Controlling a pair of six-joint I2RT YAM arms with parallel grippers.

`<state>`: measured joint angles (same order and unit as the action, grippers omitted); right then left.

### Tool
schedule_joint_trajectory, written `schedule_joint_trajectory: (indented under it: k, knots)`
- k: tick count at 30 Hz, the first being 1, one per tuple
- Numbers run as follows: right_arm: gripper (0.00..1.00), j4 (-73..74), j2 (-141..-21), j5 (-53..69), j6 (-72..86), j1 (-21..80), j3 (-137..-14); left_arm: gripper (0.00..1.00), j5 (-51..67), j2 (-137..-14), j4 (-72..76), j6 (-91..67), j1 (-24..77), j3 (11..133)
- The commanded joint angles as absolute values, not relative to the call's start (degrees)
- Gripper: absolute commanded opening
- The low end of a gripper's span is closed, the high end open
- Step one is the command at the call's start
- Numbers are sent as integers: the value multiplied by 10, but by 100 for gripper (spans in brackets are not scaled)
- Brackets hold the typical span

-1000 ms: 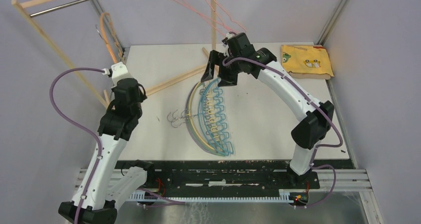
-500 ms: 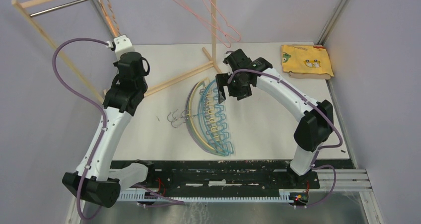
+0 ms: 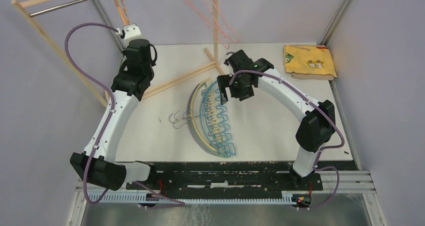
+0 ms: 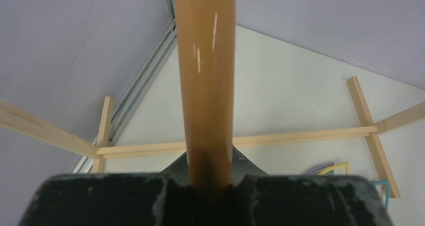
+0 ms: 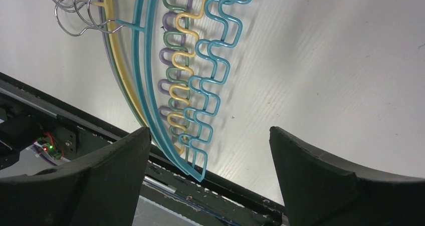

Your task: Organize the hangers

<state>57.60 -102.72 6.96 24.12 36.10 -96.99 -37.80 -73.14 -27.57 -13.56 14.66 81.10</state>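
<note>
My left gripper (image 3: 128, 29) is raised near the rack's metal rod (image 3: 75, 1) and is shut on an orange hanger (image 3: 118, 2). Its thick orange bar (image 4: 204, 75) runs up out of the jaws (image 4: 208, 183). A pink hanger (image 3: 210, 10) hangs at the top centre beside the upright post. Several hangers (image 3: 210, 118) in teal, blue, yellow, green and purple lie stacked on the table, hooks to the left. My right gripper (image 3: 225, 88) hovers open over the stack's far end, and the teal hanger (image 5: 150, 85) passes its left finger (image 5: 120, 166).
The light wooden rack frame (image 3: 45, 33) leans along the left, its foot bars (image 4: 300, 134) crossing the table's back. A folded yellow cloth (image 3: 309, 60) lies at the back right corner. The black base rail (image 3: 225, 168) runs along the near edge.
My left arm has lifted the orange hanger up and back toward the rod. My right gripper first dropped from the pink hanger to above the stack, then held still.
</note>
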Motion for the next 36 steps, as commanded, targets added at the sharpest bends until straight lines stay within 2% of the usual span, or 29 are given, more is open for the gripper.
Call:
schedule_joint_trajectory:
  k: [1,8,16,33,34,36]
  knots:
    - [96,561,-1020,61,230,355,-974,3,-361,-752,-261,-145,148,866]
    - [96,556,-1011,62,227,344,-954,3,-297,-798,-289,-164,162,879]
    - [96,540,-1008,71,233,339,-931,3,-274,-858,-296,-177,229,898]
    - [96,545,-1015,78,220,313,-934,3,-228,-1047,-368,-160,260,1134]
    - [96,545,-1016,79,218,312,-934,5,-226,-1050,-368,-160,261,1136]
    - [97,546,-1017,78,216,309,-936,19,-216,-1050,-368,-161,264,1135]
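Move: The left hand holds the orange hanger by one end. From it, the pink hangers on the rack's rod are about 25 cm right and 18 cm ahead, roughly level; the metal rod passes some 9 cm straight ahead and 10 cm above, and the right post stands about 29 cm right, 20 cm ahead. From the open right hand, the blue hangers lie about 7 cm left, 1 cm back, 17 cm below; the yellow hanger is 5 cm farther left. Keeping its pinch on the orange hanger, the left hand carries it towards the pink hangers: a little forward and slightly down, then about 17 cm right along the rod with some 11 cm forward in all, swinging roughly 20 degrees clockwise. The right hand, still wide open and touching nothing, sinks about 2 cm and eases 3 cm right above the table. ##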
